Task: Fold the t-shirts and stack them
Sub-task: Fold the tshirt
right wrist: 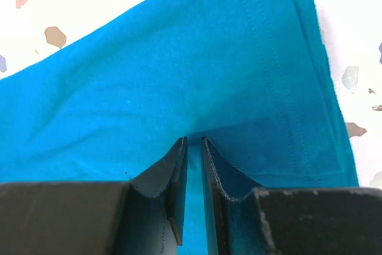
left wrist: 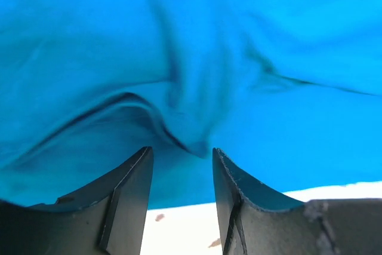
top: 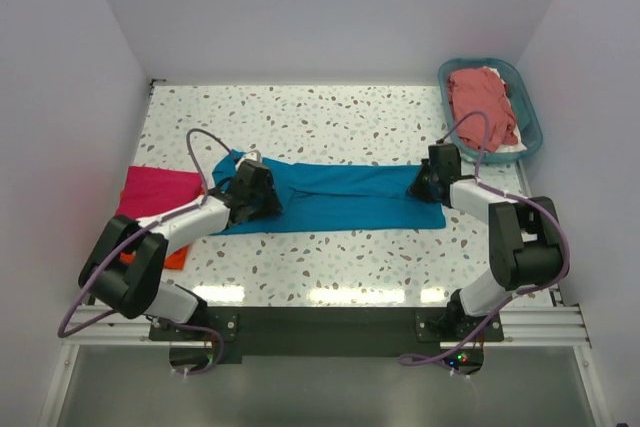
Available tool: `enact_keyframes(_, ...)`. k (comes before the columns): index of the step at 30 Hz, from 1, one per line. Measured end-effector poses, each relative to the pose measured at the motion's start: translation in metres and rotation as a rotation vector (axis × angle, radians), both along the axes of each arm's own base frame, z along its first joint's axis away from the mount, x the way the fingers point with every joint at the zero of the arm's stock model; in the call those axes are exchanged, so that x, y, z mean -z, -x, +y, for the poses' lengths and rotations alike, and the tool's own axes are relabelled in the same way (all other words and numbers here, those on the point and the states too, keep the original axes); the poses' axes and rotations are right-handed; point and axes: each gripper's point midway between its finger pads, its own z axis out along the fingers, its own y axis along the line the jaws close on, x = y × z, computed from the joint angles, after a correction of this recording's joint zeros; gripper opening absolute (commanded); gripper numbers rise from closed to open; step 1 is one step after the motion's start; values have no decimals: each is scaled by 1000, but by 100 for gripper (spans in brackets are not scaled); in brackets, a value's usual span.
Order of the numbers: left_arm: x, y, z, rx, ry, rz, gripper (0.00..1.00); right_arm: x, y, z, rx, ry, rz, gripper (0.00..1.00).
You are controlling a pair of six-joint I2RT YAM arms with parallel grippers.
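The teal blue t-shirt (top: pixel 340 197) lies in a long band across the middle of the table. My left gripper (top: pixel 268 193) is at its left end. In the left wrist view it (left wrist: pixel 182 150) is open, low over the cloth (left wrist: pixel 239 58), with a small ridge of fabric just ahead of its tips. My right gripper (top: pixel 419 184) is at the shirt's right end, near the hem. In the right wrist view it (right wrist: pixel 194 140) is slightly open over the teal cloth (right wrist: pixel 179 70). A hot pink t-shirt (top: pixel 155 192) lies folded at the left on an orange one (top: pixel 176 258). The salmon-red t-shirt (top: pixel 483 102) is in the basket.
The teal plastic basket (top: pixel 529 107) stands at the back right corner, with some white cloth under the salmon-red shirt. White walls close in the table at the back and both sides. The speckled tabletop (top: pixel 330 112) shows behind and in front of the teal shirt.
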Motion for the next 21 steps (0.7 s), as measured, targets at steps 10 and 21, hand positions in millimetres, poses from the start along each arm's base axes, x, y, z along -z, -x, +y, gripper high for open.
enact_keyframes(10, -65, -13, -10, 35, 105, -187, 22, -14, -10, -6, 8, 43, -6, 20)
enact_keyframes(21, -30, -58, 44, -194, -37, -91, 5, -15, -23, -5, -3, 51, 2, 20)
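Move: The rumpled part of the T-shirt's upper layer that the left hand heads for lies about 7 cm ahead and 5 cm left of it, a centimetre or so below; the loose flap tip lies practically between its open fingertips. The stacked red shirt stands roughly 28 cm to its left, almost level. From the right hand, the rumpled part is some 39 cm left and 3 cm ahead, and the shirt's right edge 7 cm right and 3 cm back. The left fingers come clear of the blue shirt's loose flap, rising about 8 cm, then arc forward and left over the rumpled upper layer and sink some 5 cm towards it, closing nearly shut as the wrist turns slightly counter-clockwise. The right hand, its fingers unchanged, eases a couple of centimetres forward and up over the shirt's right end. ##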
